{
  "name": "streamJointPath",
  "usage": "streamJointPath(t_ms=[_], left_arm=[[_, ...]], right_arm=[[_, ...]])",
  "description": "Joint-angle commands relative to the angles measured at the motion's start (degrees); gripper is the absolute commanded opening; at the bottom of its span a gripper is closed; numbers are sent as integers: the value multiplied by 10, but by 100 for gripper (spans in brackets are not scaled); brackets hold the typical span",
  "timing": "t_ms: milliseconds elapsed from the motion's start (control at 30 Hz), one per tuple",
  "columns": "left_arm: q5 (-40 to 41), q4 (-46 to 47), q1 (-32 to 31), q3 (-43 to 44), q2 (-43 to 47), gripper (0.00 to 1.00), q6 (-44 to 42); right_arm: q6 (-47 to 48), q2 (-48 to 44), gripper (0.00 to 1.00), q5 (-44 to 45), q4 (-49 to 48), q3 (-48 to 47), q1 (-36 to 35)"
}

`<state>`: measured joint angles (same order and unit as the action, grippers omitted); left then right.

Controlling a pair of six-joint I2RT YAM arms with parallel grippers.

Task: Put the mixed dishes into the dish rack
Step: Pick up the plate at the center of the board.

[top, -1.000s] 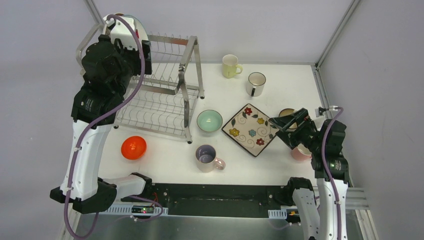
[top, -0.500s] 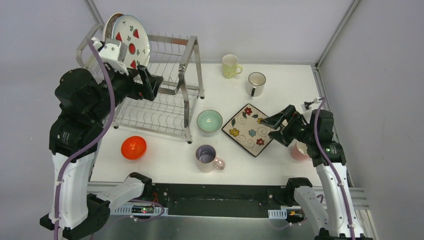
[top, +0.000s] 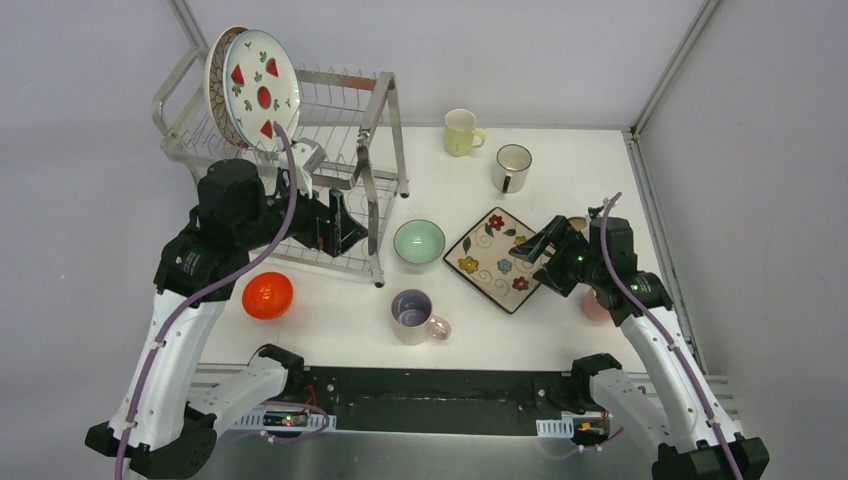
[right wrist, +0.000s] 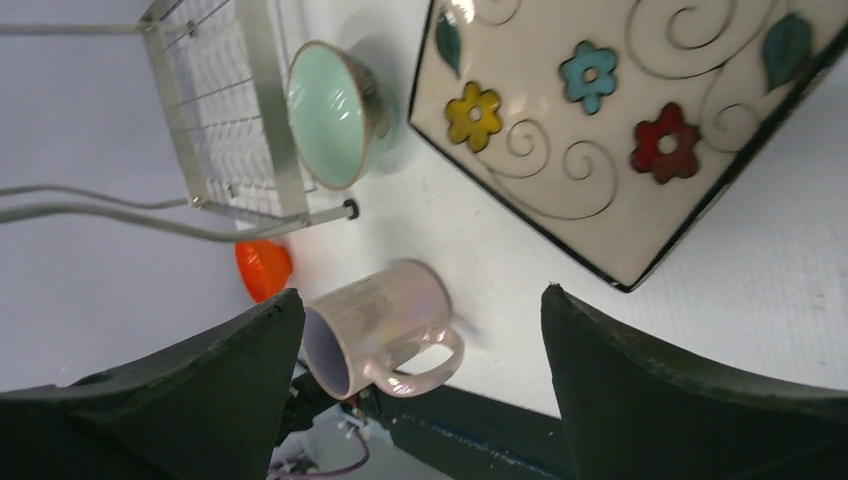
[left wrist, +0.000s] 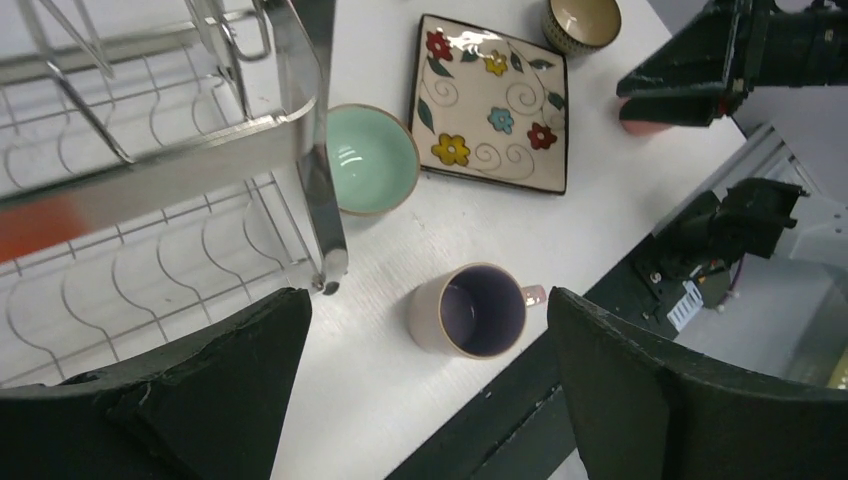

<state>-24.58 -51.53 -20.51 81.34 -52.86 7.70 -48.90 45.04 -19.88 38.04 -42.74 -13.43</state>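
The dish rack [top: 385, 150] stands at the back left. The red-fruit plate [top: 262, 88] stands upright in its top tier, with a second plate [top: 214, 70] behind it. My left gripper [top: 345, 228] hangs open and empty over the rack's lower right corner, left of the mint bowl. The mint bowl [top: 418, 241], the flowered square plate [top: 497, 258] and the orange bowl [top: 267, 295] lie on the table. My right gripper [top: 550, 258] is open and empty at the square plate's right edge [right wrist: 620, 130]. It partly hides the brown bowl [left wrist: 582, 20] and the pink mug [top: 592, 305].
A yellow mug [top: 461, 131] and a white mug [top: 511, 167] stand at the back of the table. The rack's corner post [left wrist: 310, 150] is close to my left fingers. Grey walls close in the table on three sides.
My left arm has come down from the rack's top, leaving the red-fruit plate standing there, and its jaws have opened wider. My right gripper has shifted left towards the square plate.
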Motion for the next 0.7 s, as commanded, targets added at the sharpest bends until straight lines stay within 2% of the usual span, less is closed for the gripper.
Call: streamJointPath(t_ms=[0,167,300,400,667], left_arm=[[-53,17,2,-28,38,92,-4],[-55,34,2,-79,75,93,12],[-6,46,2,-113,101,93,57],[-3,51,2,-120,116,93,64],[20,53,2,-105,128,92,63]], right_arm=[[18,0,90,106,-13,11,-3],[10,-9,90,172,-32,47,-2],[-3,-14,87,205,-70,87,-1],[-4,-10,85,225,-89,107,-2],[-1,0,67,204,-169,165,3]])
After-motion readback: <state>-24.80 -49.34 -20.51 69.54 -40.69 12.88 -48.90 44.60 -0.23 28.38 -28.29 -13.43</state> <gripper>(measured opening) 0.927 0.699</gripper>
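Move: The square flowered plate at the centre of the board lies about 9 cm ahead of the right gripper, 5 cm to its left and some 15 cm below. From that same gripper the brown bowl is about 14 cm ahead and 12 cm right, the pink mug roughly 1 cm ahead and 17 cm right, and the green bowl 13 cm ahead and 24 cm left. From the left hand the plate is about 14 cm ahead, 31 cm right and 33 cm below. Sink the right gripper about 9 cm towards the plate's near right edge while shifting it some 5 cm right, turning it clockwise and rolling its left side down by about 15 degrees each; towards the end begin narrowing the fingers, still well open and clear of the rim. Draw the empty left gripper back and down from the rack, fingers kept wide. ##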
